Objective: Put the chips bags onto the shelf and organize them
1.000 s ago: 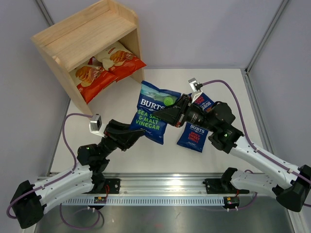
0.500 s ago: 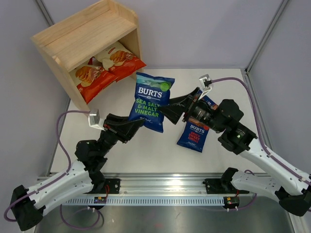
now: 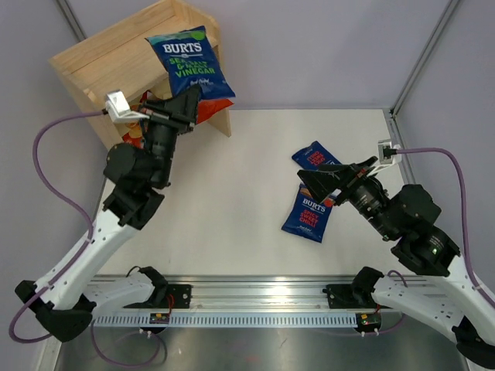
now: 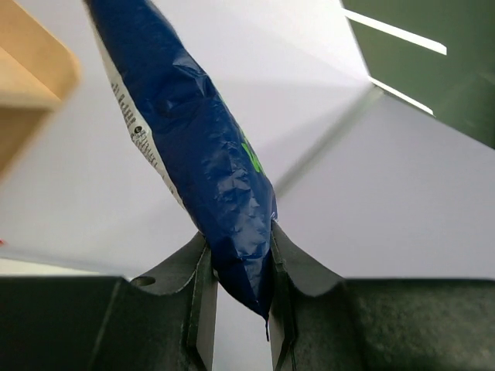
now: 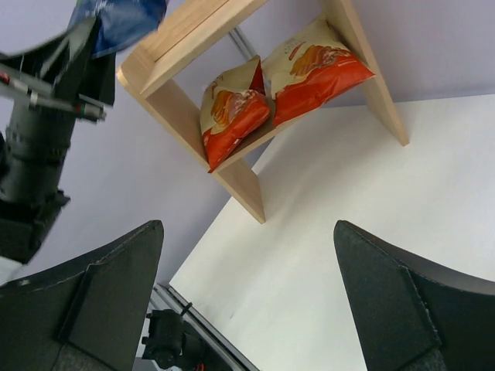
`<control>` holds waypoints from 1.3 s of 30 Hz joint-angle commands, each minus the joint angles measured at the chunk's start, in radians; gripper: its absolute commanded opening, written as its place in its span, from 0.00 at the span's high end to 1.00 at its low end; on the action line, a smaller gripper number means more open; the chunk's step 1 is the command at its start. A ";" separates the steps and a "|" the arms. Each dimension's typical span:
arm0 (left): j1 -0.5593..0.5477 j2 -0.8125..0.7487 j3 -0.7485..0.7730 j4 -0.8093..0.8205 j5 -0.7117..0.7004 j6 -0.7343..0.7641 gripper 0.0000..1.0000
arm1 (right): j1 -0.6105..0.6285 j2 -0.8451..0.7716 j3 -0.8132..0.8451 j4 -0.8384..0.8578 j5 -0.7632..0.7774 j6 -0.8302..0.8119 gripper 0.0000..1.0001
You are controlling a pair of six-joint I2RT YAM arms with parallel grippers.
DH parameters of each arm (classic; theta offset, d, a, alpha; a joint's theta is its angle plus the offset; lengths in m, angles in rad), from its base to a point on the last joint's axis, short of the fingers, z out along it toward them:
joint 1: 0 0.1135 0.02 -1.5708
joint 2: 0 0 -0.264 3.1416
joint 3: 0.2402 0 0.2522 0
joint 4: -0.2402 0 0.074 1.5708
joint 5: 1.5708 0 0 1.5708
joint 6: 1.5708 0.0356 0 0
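My left gripper (image 3: 188,98) is shut on the bottom edge of a dark blue Burts sea salt and vinegar bag (image 3: 189,60), held upright above the wooden shelf (image 3: 108,62). The left wrist view shows the bag (image 4: 201,147) pinched between the fingers of that gripper (image 4: 239,259). Two cream-and-red cassava bags (image 5: 232,112) (image 5: 313,69) lie on the lower tier; from above, my left arm hides most of them. Two smaller blue Burts bags (image 3: 308,218) (image 3: 313,154) lie on the table. Above them my right gripper (image 3: 312,182) (image 5: 247,228) is open and holds nothing.
The white table (image 3: 240,170) is walled by grey panels at the back and sides. A metal rail (image 3: 255,300) with both arm bases runs along the near edge. A purple cable (image 3: 54,162) loops off the left arm beside the shelf.
My right gripper opened, let go of the blue bag and drew back to the right. My left arm carried that bag up and left, from mid-table to above the shelf.
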 commanded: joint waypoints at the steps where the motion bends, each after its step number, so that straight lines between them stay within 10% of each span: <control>1: 0.098 0.158 0.200 -0.176 -0.134 -0.048 1.00 | -0.005 -0.026 -0.022 -0.060 0.059 -0.010 0.01; 30: 0.439 0.830 0.788 -0.220 -0.132 -0.281 1.00 | -0.003 -0.173 -0.113 -0.104 0.013 -0.022 0.01; 39: 0.447 0.955 0.889 -0.256 -0.066 -0.327 0.76 | -0.003 -0.175 -0.107 -0.114 0.005 -0.037 0.00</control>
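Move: Beyond the left hand, which still holds the Sea Salt & Malt Vinegar bag, the right rear part of the upper shelf lies about 37 cm ahead, 9 cm left and 9 cm lower. The right cassava bag on the lower shelf is roughly 22 cm ahead, 3 cm left and 27 cm down; the left one 14 cm ahead, 15 cm left, equally low. From the right hand, that upper-shelf spot is some 45 cm ahead and 30 cm left, about level. Reaching some 30 cm forward, the left hand carries the pinched Sea Salt & Malt Vinegar bag in over the upper shelf's front edge towards its right rear part, bearing left and sinking about 5 cm, while the wrist tips down some 20 degrees and swings counter-clockwise. Its fingers keep their grip. The open, empty right hand eases a few centimetres down and right. ##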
